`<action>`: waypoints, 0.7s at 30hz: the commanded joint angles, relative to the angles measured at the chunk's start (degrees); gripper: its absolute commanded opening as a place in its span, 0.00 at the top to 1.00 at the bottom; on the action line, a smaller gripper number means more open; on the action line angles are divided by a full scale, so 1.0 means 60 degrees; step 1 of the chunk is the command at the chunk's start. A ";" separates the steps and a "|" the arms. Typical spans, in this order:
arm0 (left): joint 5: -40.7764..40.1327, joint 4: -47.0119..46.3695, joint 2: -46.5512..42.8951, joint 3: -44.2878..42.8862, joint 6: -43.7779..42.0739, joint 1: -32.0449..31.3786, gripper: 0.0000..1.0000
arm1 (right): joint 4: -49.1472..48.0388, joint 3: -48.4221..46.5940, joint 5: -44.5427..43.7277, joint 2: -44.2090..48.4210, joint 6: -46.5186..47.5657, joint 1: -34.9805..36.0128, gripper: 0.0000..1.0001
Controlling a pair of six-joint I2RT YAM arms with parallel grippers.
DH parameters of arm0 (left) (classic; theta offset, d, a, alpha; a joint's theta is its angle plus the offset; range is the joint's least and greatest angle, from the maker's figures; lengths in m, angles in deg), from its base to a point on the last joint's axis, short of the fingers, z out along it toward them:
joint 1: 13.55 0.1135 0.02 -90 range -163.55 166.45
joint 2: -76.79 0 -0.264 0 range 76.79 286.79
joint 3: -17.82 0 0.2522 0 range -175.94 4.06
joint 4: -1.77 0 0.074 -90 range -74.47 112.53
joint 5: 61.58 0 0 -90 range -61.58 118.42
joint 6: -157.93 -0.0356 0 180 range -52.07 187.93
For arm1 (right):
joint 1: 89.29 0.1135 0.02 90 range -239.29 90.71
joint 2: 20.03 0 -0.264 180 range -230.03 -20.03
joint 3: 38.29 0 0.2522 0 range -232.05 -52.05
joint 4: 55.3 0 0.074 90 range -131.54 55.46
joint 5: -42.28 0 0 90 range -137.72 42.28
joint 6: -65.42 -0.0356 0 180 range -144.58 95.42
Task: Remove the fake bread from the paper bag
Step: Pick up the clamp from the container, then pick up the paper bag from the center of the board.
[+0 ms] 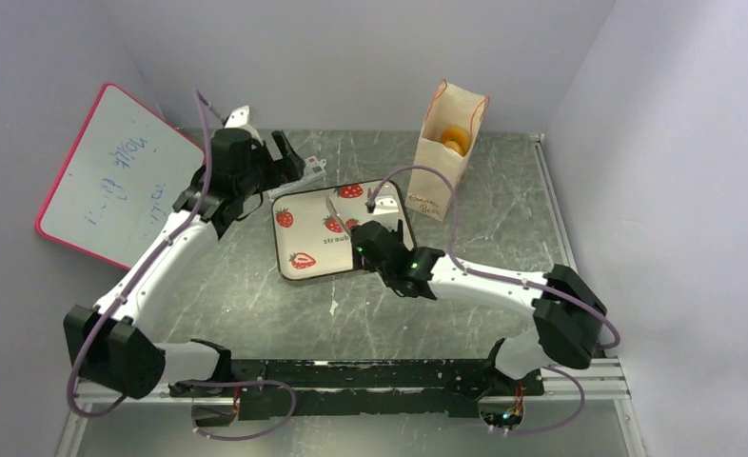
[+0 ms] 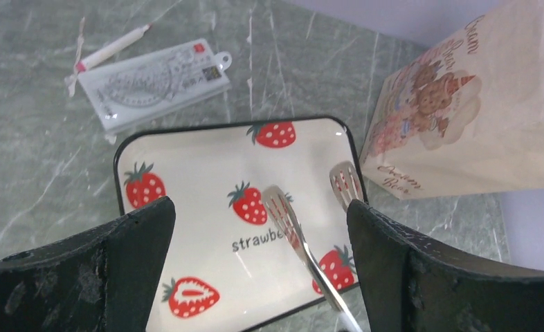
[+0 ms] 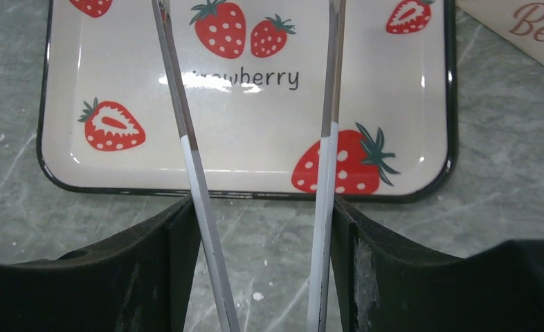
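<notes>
The paper bag (image 1: pixel 442 169) stands upright at the back, right of centre, mouth open. One golden ring-shaped fake bread (image 1: pixel 454 139) shows inside it; any others are hidden. The bag's printed side shows in the left wrist view (image 2: pixel 463 117). My right gripper (image 1: pixel 370 243) holds metal tongs (image 3: pixel 187 138), one finger pressing each arm. The slotted tong tips (image 2: pixel 283 207) hover over the strawberry tray (image 1: pixel 299 243), left of the bag. My left gripper (image 1: pixel 289 164) is open and empty, above the tray's back-left corner.
A clear plastic packet (image 2: pixel 151 83) and a white pen (image 2: pixel 113 47) lie behind the tray (image 2: pixel 186 155). A pink-framed whiteboard (image 1: pixel 113 176) leans at the far left. Grey walls close in the back and sides.
</notes>
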 commanded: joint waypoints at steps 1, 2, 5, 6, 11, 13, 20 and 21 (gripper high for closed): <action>0.0698 -0.0580 0.0872 -0.1215 -0.0523 0.0074 0.02 | 0.1224 -0.0002 -0.0757 0.0927 -0.0879 0.0236 0.35; 0.0905 -0.0541 0.1171 -0.1551 -0.0612 0.0064 0.02 | 0.1521 0.0012 -0.0864 0.1134 -0.1075 0.0306 0.35; 0.1523 -0.0334 0.2220 -0.2660 -0.0919 0.0038 0.02 | 0.2492 0.0098 -0.1208 0.1711 -0.1815 0.0520 0.36; 0.1674 -0.0268 0.2517 -0.3030 -0.1033 0.0011 0.02 | 0.2827 0.0127 -0.1290 0.1890 -0.2113 0.0587 0.36; 0.2045 -0.0042 0.3971 -0.4987 -0.2036 -0.0659 0.02 | 0.4315 0.0456 -0.1750 0.2699 -0.3628 0.1023 0.36; 0.2289 0.0040 0.4557 -0.5783 -0.2315 -0.0952 0.02 | 0.5016 0.0562 -0.1966 0.2896 -0.4298 0.1207 0.36; 0.3602 -0.0068 0.6368 -0.8090 -0.2529 -0.1523 0.02 | 0.6615 0.0938 -0.2240 0.3390 -0.6338 0.1707 0.37; 0.3800 -0.0175 0.6523 -0.8279 -0.2465 -0.1566 0.02 | 0.6736 0.1018 -0.2225 0.3476 -0.6547 0.1744 0.37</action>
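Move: The left hand, empty, is headed for the paper bag, which stands about 32 cm to its right and 10 cm farther out, its middle some 14 cm lower. The strawberry tray lies about 8 cm right, 4 cm back and 25 cm below; the white case is 11 cm ahead, 3 cm left and as far below. From the right hand, already holding the clamp, the bag is roughly 20 cm ahead, 15 cm right, level in height. Still gripping the clamp by both its legs, the right hand draws back and to its right, roughly 12 cm in all, off the tray, rising a little and then sinking again while turning clockwise. The left hand, fingers wide open and touching nothing, swings right and forward towards the paper bag, climbing about 7 cm and turning some 30 degrees clockwise. ##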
